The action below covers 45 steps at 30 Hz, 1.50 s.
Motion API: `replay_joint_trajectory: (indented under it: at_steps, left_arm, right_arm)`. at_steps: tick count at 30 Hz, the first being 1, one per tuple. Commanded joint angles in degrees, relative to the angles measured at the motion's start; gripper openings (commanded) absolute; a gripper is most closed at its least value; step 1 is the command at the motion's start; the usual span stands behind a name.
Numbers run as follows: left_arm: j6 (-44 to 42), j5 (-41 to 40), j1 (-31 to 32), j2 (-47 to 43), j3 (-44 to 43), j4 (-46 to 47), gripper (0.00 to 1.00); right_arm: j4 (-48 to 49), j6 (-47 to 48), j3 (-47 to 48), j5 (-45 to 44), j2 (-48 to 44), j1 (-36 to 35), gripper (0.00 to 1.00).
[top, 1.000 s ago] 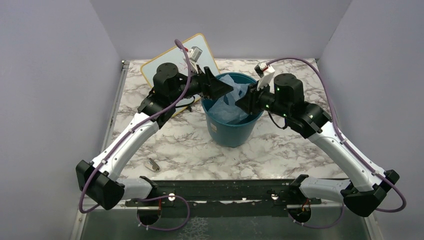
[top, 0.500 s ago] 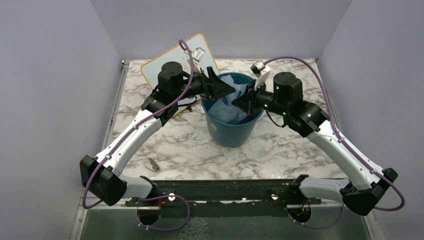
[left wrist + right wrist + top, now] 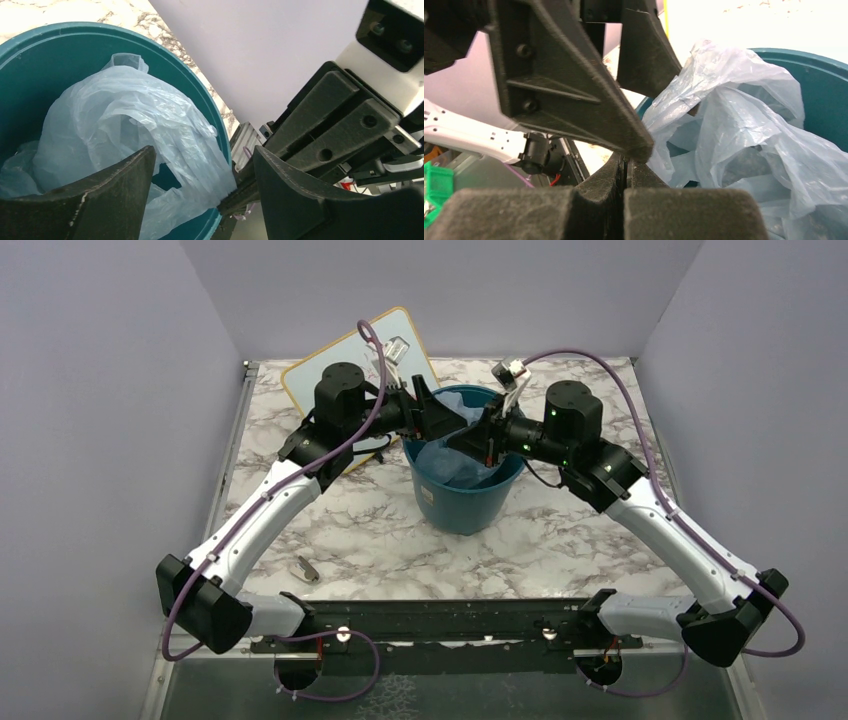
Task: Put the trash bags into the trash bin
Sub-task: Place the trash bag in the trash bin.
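Observation:
The teal trash bin [image 3: 465, 505] stands mid-table with the pale-blue trash bag [image 3: 452, 466] crumpled inside it, reaching up to the rim. My left gripper [image 3: 447, 422] hovers open over the bin's left rim; its fingers [image 3: 107, 200] stand wide apart above the bag [image 3: 125, 115]. My right gripper [image 3: 463, 443] comes in from the right and is shut. In the right wrist view its tip [image 3: 625, 162] sits just under one of the left gripper's fingers [image 3: 574, 100], beside the bag [image 3: 744, 120]. Whether film is pinched in it does not show.
A yellow-framed whiteboard [image 3: 300, 375] leans at the back left behind the left arm. A small metal object [image 3: 307, 568] lies on the marble table near the left front. Grey walls close in on the left, right and back.
The right gripper has shut and moved left across the bin toward the left gripper. The left gripper has opened a little wider and lowered slightly. The bag still reaches up to the bin's rim.

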<state>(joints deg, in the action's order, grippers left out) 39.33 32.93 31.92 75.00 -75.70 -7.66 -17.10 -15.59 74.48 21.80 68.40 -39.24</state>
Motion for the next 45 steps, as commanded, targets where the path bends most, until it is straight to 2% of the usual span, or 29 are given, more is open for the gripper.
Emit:
replay_joint_trajectory:
  at_steps: [1,5,10,15,16,19,22,24,27,29,31,35,42,45]
  left_arm:
    - [3.8,-1.8,-0.6,-2.2,3.2,6.6,0.69]
    - [3.7,-0.4,-1.1,-1.8,2.9,6.8,0.55]
    - [3.6,-0.8,-1.3,-2.2,3.6,7.1,0.52]
    - [3.6,0.0,-1.7,-2.2,3.9,6.5,0.38]
    - [3.6,0.4,-1.7,-2.0,4.0,6.5,0.34]
    - [3.2,0.9,-1.8,-1.7,3.9,6.2,0.14]
    - [2.6,-0.1,-1.9,-1.8,3.7,5.2,0.07]
    - [2.3,-0.1,-2.2,-1.8,3.7,4.7,0.05]
    - [1.9,0.2,-2.4,-1.2,3.1,3.9,0.05]
    - [1.8,0.3,-2.5,-1.0,2.9,3.8,0.05]
    - [1.7,0.2,-2.6,-0.9,2.9,3.9,0.04]
    - [1.3,0.4,-2.7,-0.7,2.3,3.3,0.02]
    - [0.4,0.3,-2.9,-0.9,1.6,1.6,0.02]
    - [1.2,1.1,-3.0,-0.8,1.6,2.4,0.02]
  right_arm:
    - [4.1,-0.2,-0.6,7.0,0.8,0.2,0.01]
    - [2.8,0.4,0.3,7.9,2.4,0.2,0.01]
    - [2.9,0.6,0.6,9.1,3.4,0.2,0.01]
    - [3.0,0.5,-0.2,7.8,2.9,0.1,0.04]
    - [3.2,0.4,-0.4,7.4,2.7,0.2,0.06]
    - [2.6,0.5,-0.4,6.3,2.1,0.2,0.14]
    - [-2.1,2.2,1.4,-1.0,0.8,0.1,0.24]
    - [-3.5,2.9,1.4,-8.8,-1.1,0.2,0.29]
    - [-4.5,2.4,0.5,-23.3,-3.7,0.2,0.42]
    - [-6.2,2.0,0.8,-29.8,-3.7,0.2,0.44]
    - [-8.0,1.0,1.7,-32.4,-3.0,0.2,0.45]
    - [-9.1,-2.9,1.9,-31.4,-1.9,0.2,0.50]
    - [-4.6,-9.2,0.8,-19.7,1.2,0.2,0.63]
    - [-1.3,-12.3,0.1,-17.6,2.4,0.2,0.66]
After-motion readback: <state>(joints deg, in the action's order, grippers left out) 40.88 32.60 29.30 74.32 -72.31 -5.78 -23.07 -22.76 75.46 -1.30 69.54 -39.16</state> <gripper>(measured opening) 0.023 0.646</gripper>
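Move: The trash bag's bunched edge, already pinched in the shut right fingertips, lies between the left hand's open fingers, roughly 2 cm back of the left hand point, 1 cm to its left and 1 cm below. The trash bin's middle is about 3 cm ahead, 3 cm right and 22 cm below the left hand; from the right hand it is some 5 cm ahead, 4 cm right and 21 cm below. The left hand shuts its wide-open fingers on the bag edge, pinching it while easing about 2 cm forward, left and down. The right first nudges 2 cm left and down, then opens, lets go and swings about 8 cm right and 5 cm forward with some 30 degrees of clockwise turn, before coming back slightly left and down, fingers spread over the bag. ##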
